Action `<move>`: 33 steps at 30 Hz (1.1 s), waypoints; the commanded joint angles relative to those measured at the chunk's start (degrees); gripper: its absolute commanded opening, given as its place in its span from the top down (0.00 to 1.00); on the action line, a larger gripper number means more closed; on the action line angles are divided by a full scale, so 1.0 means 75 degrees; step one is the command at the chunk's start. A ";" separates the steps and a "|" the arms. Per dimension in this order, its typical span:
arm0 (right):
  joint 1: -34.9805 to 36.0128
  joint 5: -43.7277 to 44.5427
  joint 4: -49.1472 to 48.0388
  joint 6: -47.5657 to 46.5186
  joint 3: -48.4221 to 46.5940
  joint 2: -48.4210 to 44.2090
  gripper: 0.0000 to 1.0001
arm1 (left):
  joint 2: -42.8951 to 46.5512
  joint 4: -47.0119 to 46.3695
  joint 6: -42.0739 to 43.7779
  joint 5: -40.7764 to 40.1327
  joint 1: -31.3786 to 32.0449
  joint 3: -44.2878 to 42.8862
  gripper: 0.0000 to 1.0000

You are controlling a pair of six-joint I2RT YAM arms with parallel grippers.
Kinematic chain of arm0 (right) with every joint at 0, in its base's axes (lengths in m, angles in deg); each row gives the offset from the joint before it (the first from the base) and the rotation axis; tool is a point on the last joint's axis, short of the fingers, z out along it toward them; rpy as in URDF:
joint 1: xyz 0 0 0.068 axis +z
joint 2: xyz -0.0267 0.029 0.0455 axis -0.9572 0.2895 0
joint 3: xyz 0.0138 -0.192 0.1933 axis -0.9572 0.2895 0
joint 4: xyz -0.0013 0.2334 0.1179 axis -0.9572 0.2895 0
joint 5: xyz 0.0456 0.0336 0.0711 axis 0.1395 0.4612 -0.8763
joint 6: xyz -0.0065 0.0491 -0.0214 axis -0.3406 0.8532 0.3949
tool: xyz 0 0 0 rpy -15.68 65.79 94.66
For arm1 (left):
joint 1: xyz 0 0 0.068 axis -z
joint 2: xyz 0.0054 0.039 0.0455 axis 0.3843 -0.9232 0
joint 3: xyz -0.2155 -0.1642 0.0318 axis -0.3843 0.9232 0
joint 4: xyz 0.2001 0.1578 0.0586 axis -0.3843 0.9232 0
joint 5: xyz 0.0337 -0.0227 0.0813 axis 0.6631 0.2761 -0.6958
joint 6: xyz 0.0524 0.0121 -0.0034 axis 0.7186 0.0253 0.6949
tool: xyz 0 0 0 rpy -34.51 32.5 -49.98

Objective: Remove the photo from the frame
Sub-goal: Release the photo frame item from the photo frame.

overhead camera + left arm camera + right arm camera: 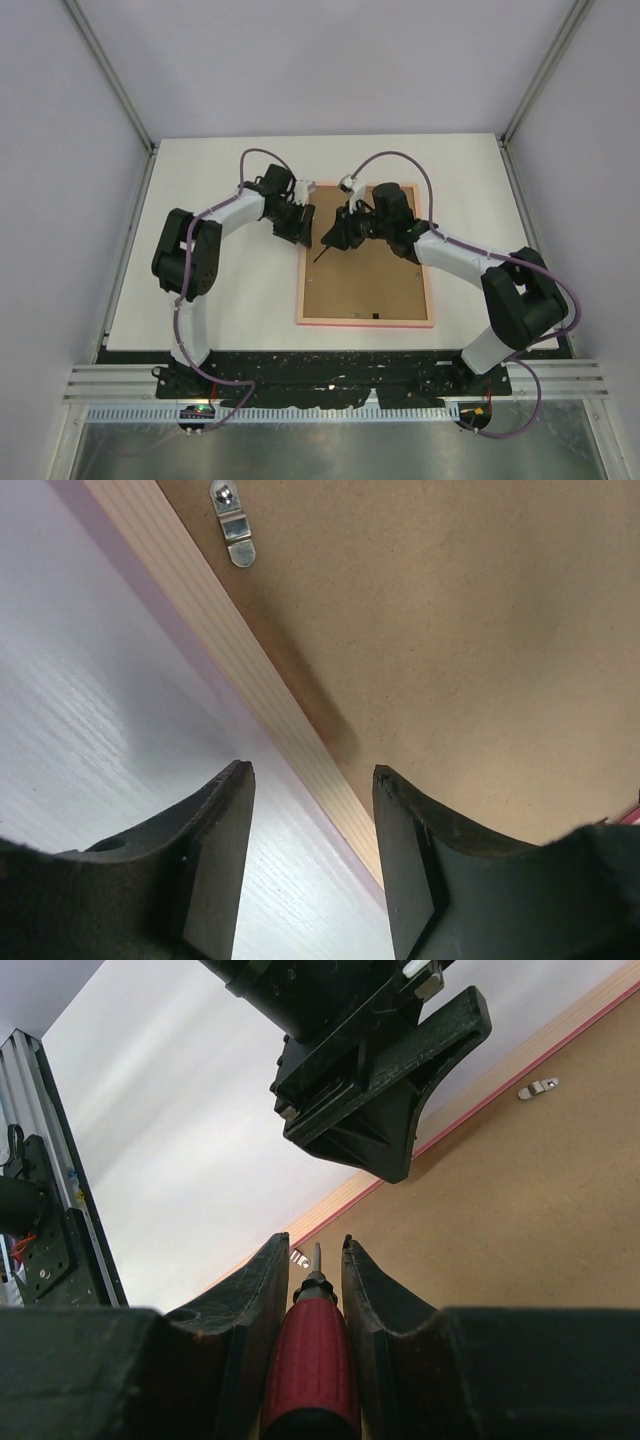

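The frame (pixel 365 322) lies face down on the white table, showing its pale pink rim (pixel 230 650) and the plain brown backing board (pixel 365 270). The photo is hidden under that board. My left gripper (pixel 297 228) is at the frame's far left edge. In the left wrist view its jaws (pixel 312 770) are apart, one finger over the table and one over the board, with the rim between them untouched. My right gripper (pixel 335 240) hovers over the board's far part, shut on a red-handled screwdriver (pixel 312 1360) whose tip points toward a small metal clip (pixel 297 1259) by the rim.
Metal turn clips sit on the backing board near the rim (pixel 235 535) (pixel 537 1088). The left arm's fingers (pixel 400 1090) hang close in front of the right gripper. White walls enclose the table (pixel 230 290) on three sides.
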 commanded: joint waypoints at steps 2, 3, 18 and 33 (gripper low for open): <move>0.0153 0.0352 -0.0494 0.0225 -0.0151 0.0097 0.92 | 0.0093 -0.0520 -0.0251 0.0235 -0.0014 0.0172 0.49; 0.0211 0.0400 -0.0518 0.0271 -0.0151 0.0167 0.92 | 0.0093 -0.0521 -0.0286 0.0176 -0.0014 0.0195 0.50; 0.0668 0.0939 -0.0553 0.0740 -0.0245 0.0718 0.92 | -0.0048 -0.0614 -0.0568 -0.0165 -0.0014 0.0371 0.75; 0.0891 0.0448 -0.0155 0.0402 -0.0572 0.0976 0.92 | 0.0034 -0.0837 -0.0650 -0.0106 -0.0049 0.0536 0.78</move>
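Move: The frame's left bar runs between the left hand's open fingers, the stretch to be gripped only about 1 cm below the hand point. From that hand, the near metal clip lies roughly 8 cm back and 1 cm right, the far clip some 7 cm ahead and 1 cm right. From the right hand, which holds the red-handled tool, the near clip is about 4 cm back, 6 cm left and 11 cm down, and the left bar's grip spot some 5 cm ahead and 7 cm left. The left hand stays almost in place on the frame's left bar, sinking less than 1 cm while its fingers close from about half open to pinch the bar from both sides, turning some 5 degrees counter-clockwise. The right hand keeps its grip on the red-handled tool and goes down about 4 cm and left about 3 cm, tipping slightly, then eases on leftwards, bringing the tool's tip to the near clip at the bar's inner edge; whether the tip touches the clip can't be seen. ##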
